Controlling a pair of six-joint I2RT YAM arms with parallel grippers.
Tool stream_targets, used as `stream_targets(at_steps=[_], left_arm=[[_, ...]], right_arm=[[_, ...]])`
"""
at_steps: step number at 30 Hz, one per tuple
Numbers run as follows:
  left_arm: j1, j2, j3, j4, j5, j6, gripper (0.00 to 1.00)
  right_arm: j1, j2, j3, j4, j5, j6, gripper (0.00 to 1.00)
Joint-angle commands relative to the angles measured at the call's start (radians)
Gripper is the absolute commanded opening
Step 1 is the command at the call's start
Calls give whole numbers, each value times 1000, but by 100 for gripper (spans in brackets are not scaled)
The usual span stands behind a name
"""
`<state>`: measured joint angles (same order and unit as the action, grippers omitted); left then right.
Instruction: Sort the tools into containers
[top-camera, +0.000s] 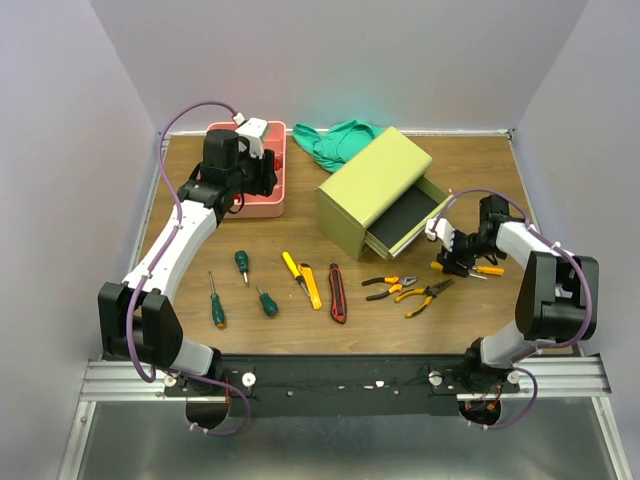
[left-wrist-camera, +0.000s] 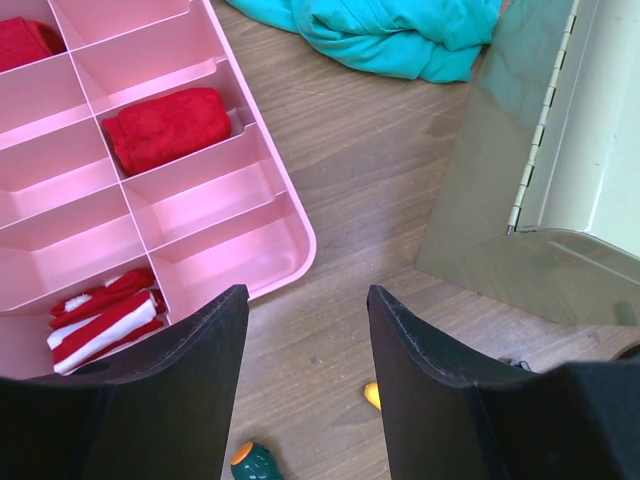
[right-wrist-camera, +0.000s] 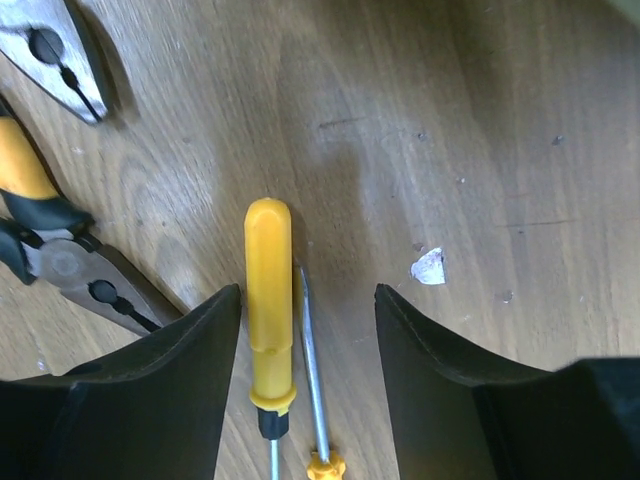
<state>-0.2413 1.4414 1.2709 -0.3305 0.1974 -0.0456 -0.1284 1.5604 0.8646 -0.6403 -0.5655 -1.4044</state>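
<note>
My right gripper (right-wrist-camera: 308, 300) (top-camera: 458, 260) is low over the table, open, straddling a yellow-handled screwdriver (right-wrist-camera: 269, 310) that lies close to its left finger. A second thin screwdriver (right-wrist-camera: 312, 370) lies alongside it. My left gripper (left-wrist-camera: 308, 300) (top-camera: 258, 180) hovers open and empty beside the pink tray (left-wrist-camera: 280, 250) (top-camera: 278, 135). The olive chest (top-camera: 372, 190) has a lower drawer (top-camera: 415, 225) pulled open. On the table lie green-handled screwdrivers (top-camera: 216, 300), a yellow knife (top-camera: 308, 285), a red-black knife (top-camera: 337, 293) and two pliers (top-camera: 390, 286).
A green cloth (top-camera: 340, 140) (left-wrist-camera: 390, 35) lies behind the chest. Red cloth pieces (left-wrist-camera: 168, 128) and a red-white one (left-wrist-camera: 105, 320) sit in tray compartments. Pliers (right-wrist-camera: 60, 250) lie just left of my right gripper. Grey walls enclose the table.
</note>
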Motion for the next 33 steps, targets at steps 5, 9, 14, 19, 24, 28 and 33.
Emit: stream_targets(at_steps=[5,9,14,19,24,28,33], left_arm=[[8,-25,-16,24,-9,7,61],[10,-30,-24,31,-4,0,61],[11,-24,-19,48,25,-20,61],[11,-4,1,64,53,-46,60],[11,16,21,79,66,-82,59],[11,13,30,77,68,-102,59],[11,-10,9,76,66,-106,59]], right_arm=[[29,6,-21,22,76,-15,43],[27,-35,-29,-10,58,2,28],[29,-222,65,-204,-90,45,25],[29,-301,335,-484,-269,188,21],[29,-329,381,-148,-425,842,17],[29,-318,309,271,-360,1510,1],[38,-235,327,418,-157,1964,1]])
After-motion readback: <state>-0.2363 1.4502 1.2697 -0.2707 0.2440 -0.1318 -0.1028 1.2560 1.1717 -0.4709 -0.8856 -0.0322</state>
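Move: The yellow screwdriver's handle lies right between my right fingertips, about 1 cm to the left and 1 cm below. The second screwdriver's handle is some 12 cm to my right and 1 cm back; the orange pliers sit roughly 7 cm left and 8 cm back. The open drawer is about 13 cm left, 12 cm ahead and a few centimetres higher. From my left hand the yellow handle is some 54 cm right, 11 back and 22 below. With my right hand barely sinking, I close my fingers on the yellow screwdriver's handle near its middle, then lift it quickly, about 24 cm almost straight up. During the climb I drift some 8 cm left and finally a little forward, keeping my grip, while my wrist turns some 60 degrees, left side rising and clockwise, until the fingers point more level, forward and left. ##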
